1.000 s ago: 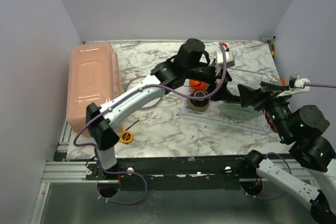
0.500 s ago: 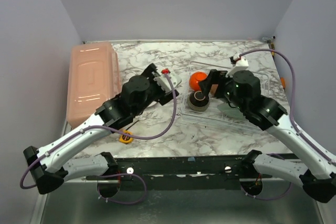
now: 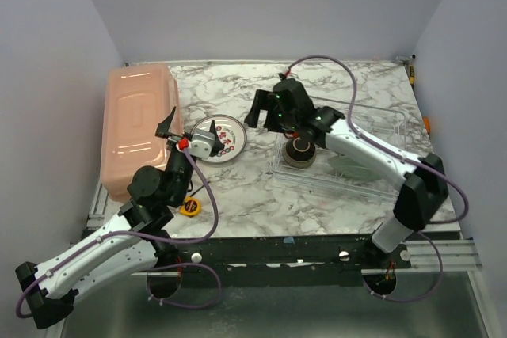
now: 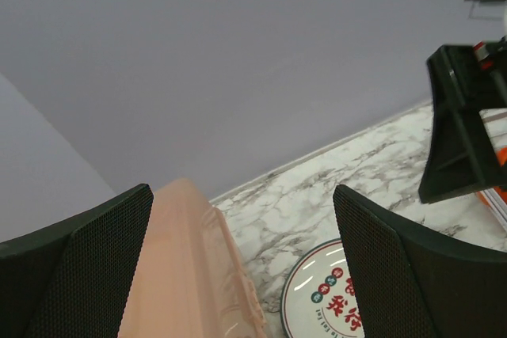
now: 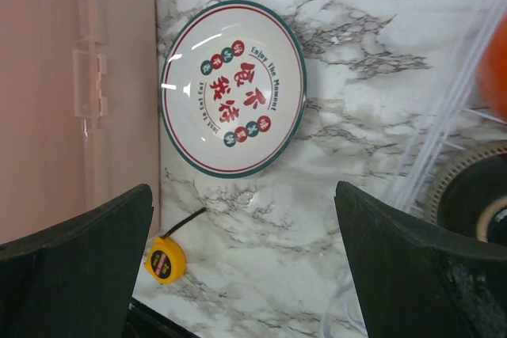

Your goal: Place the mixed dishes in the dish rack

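A round white plate (image 3: 220, 136) with a green-and-red rim lies on the marble table (image 3: 253, 187), left of the clear dish rack (image 3: 372, 187). In the rack sit a dark brown bowl (image 3: 301, 150) and a teal plate (image 3: 354, 168). A sliver of the orange bowl (image 5: 495, 69) shows in the right wrist view. My right gripper (image 3: 265, 116) hovers open between rack and plate (image 5: 234, 89), empty. My left gripper (image 3: 186, 128) stands open and empty, raised at the plate's left edge and pointing at the far wall.
A long salmon-pink tub (image 3: 139, 124) fills the table's left side. A yellow tape measure (image 3: 190, 206) lies near the front edge. The right arm stretches across the rack from its base at the right.
The left arm has pulled back from the rack to the near left. The right arm has swung from the right side across the rack toward the round plate.
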Tool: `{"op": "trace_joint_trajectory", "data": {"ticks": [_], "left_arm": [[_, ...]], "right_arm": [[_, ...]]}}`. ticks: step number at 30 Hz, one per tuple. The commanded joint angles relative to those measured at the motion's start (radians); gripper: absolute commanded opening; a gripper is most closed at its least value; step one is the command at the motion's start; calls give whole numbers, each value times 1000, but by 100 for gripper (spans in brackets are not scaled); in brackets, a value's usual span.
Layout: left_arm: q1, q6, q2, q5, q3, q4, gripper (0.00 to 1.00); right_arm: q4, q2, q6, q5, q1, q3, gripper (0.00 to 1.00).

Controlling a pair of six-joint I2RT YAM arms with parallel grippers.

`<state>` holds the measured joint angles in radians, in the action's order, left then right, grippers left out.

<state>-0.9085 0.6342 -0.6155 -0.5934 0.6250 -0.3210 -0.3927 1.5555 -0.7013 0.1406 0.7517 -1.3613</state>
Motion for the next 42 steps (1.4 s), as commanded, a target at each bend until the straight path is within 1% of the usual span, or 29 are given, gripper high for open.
{"op": "trace_joint_trajectory", "data": {"ticks": [1,4,6,11,18,23,25,30,33,36,39,41,42], "left_arm": [[13,49,2,-58,-24,-107,96],[12,41,7,-39,-36,-104,95],[13,39,1,-31,-36,-102,95],[14,21,-24,-11,-27,-79,95],[13,7,-28,7,-25,-71,95],[14,5,-32,9,-26,-69,95],[14,5,-34,11,-26,-67,95],[13,2,-43,13,-28,-67,95],[14,-1,-48,15,-26,-64,95],[14,-3,-50,17,-26,-64,95],[14,-4,-53,15,-26,-62,95],[14,-3,-54,15,-25,-62,95],[14,-4,-56,16,-24,-61,95]], "right_arm": [[-29,198,-80,-9,37,-161,100],[-25,330,-97,-27,46,-244,100],[-9,397,-98,-29,46,-268,100],[-25,521,-63,-19,46,-336,97],[-22,585,-53,-22,41,-330,96],[6,618,-67,-73,24,-321,86],[33,623,-74,-98,13,-307,83],[78,636,-95,-171,-11,-285,79],[102,638,-103,-193,-19,-267,78],[116,644,-111,-211,-33,-252,73],[134,650,-118,-227,-44,-238,72],[144,656,-118,-232,-49,-233,67],[149,660,-117,-241,-51,-234,62]]}}
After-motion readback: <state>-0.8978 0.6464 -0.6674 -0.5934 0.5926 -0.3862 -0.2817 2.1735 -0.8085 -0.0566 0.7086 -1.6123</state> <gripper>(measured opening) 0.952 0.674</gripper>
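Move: My right hand is open and empty, and the plate lies about 16 cm to its left, some 8 cm farther out and about 20 cm below. The big pink container is roughly 22 cm left of the plate and level with it. The tape measure sits 8 cm left of the plate and about 21 cm nearer me. The dark bowl in the rack is about 8 cm right of this hand and 3 cm ahead. From my left hand the plate is some 15 cm ahead, 4 cm right and 34 cm below. I swing my right hand left and a little forward towards the plate's right-hand rim, then drop it steeply, about 17 cm in all, easing off near the table as the fingers tip some 20 degrees further down. From wide open I narrow them by about a third, lining them up with one on either side of the rim; whether they touch it can't be seen. ##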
